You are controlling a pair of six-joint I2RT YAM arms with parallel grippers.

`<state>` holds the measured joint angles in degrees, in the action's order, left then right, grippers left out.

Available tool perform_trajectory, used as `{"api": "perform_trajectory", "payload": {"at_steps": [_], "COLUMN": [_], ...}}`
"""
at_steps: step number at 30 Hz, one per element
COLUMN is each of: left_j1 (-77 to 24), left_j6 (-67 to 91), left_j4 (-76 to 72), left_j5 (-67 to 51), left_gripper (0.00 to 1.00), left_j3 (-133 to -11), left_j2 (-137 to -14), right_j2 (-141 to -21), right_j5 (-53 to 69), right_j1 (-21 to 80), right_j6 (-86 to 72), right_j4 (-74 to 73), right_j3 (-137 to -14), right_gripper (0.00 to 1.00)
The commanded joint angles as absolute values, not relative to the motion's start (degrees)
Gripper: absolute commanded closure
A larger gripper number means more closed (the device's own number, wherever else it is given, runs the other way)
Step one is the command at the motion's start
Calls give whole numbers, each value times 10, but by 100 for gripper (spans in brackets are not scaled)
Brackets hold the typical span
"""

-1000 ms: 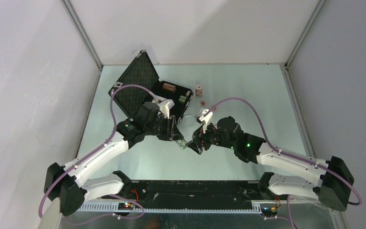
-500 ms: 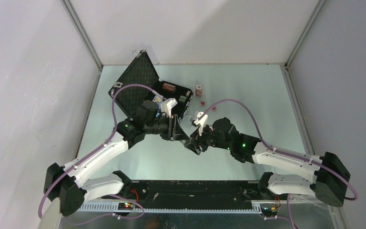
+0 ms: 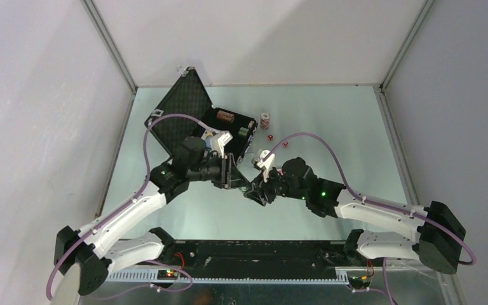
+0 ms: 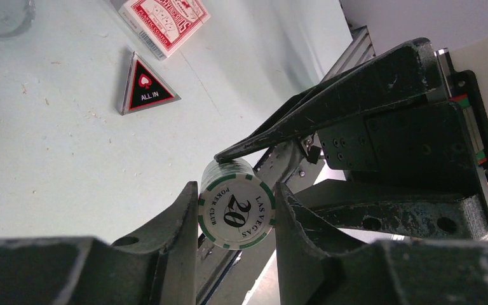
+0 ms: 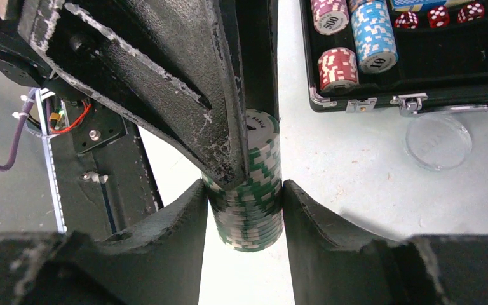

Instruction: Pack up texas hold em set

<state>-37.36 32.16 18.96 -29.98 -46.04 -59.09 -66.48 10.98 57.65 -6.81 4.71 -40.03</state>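
Observation:
A green-and-white poker-chip stack (image 5: 249, 190) is held off the table between both grippers. My left gripper (image 4: 235, 216) is shut on its sides; the end chip (image 4: 236, 213) reads "20 Las Vegas Poker Club". My right gripper (image 5: 246, 210) is shut on the same stack further along, its fingers crossing the left ones. From above the two grippers meet at mid-table (image 3: 248, 189). The black briefcase (image 3: 187, 108) stands open at the back left. Its tray (image 5: 413, 70) holds red (image 5: 337, 68) and blue (image 5: 373, 28) chip stacks and red dice (image 5: 438, 16).
A black-red "ALL IN" triangle (image 4: 145, 87) and a red card deck (image 4: 164, 18) lie on the table. A clear round disc (image 5: 438, 141) lies in front of the case's latches. A small chip stack (image 3: 265, 120) and loose red dice (image 3: 269, 137) sit right of the case.
The right gripper has closed on the green chip stack. The left gripper has lifted and turned slightly with the stack.

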Motion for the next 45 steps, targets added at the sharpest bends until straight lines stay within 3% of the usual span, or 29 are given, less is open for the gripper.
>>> {"api": "perform_trajectory", "payload": {"at_steps": [1, 7, 10, 11, 13, 15, 21, 26, 30, 39, 45], "left_j1": [-377, -376, -371, -370, -366, -361, -338, -337, -336, -350, -351], "left_j6": [343, 331, 325, 324, 318, 313, 310, 270, 246, 272, 252], "left_j4": [107, 115, 121, 122, 130, 134, 151, 256, 282, 188, 131], "left_j5": [-351, -326, -308, -300, -281, -267, -222, -35, 41, 75, 100], "left_gripper": [86, 61, 37, 24, 12, 8, 1, 0, 0, 0, 4], "left_j3": [-466, -463, -458, -457, -455, -452, -433, -448, -445, -372, -367], "left_j2": [-549, -527, -513, -507, -494, -479, -436, -420, -409, -439, -524], "right_j2": [-665, -654, -650, -649, -648, -649, -652, -666, -660, -638, -650], "right_j5": [109, 104, 96, 92, 85, 80, 69, 17, 12, 0, 15], "right_j1": [578, 574, 569, 569, 565, 562, 549, 514, 462, 372, 352], "right_j6": [-61, -66, -67, -67, -70, -71, -69, -83, -99, -123, -126], "right_j4": [55, 52, 48, 46, 40, 35, 29, 23, 19, 13, 11], "right_j3": [-410, -410, -410, -410, -410, -410, -410, -410, -409, -410, -409], "right_gripper": [68, 87, 94, 95, 98, 100, 100, 100, 100, 100, 100]}}
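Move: Both hands grip the same green chip stack. From the left hand, the case's short red stack lies about 11 cm ahead, 8 cm left and 16 cm below, with the blue stack 5 cm beyond and 2 cm left of it. From the right hand, the card box lies 9 cm ahead, 15 cm right and 14 cm below; the ALL IN triangle is 4 cm ahead, 7 cm right; the nearer die is 21 cm ahead, 14 cm right. Left releases the green stack, swinging 10 cm left towards the case; right carries the stack forward-right 16 cm. ##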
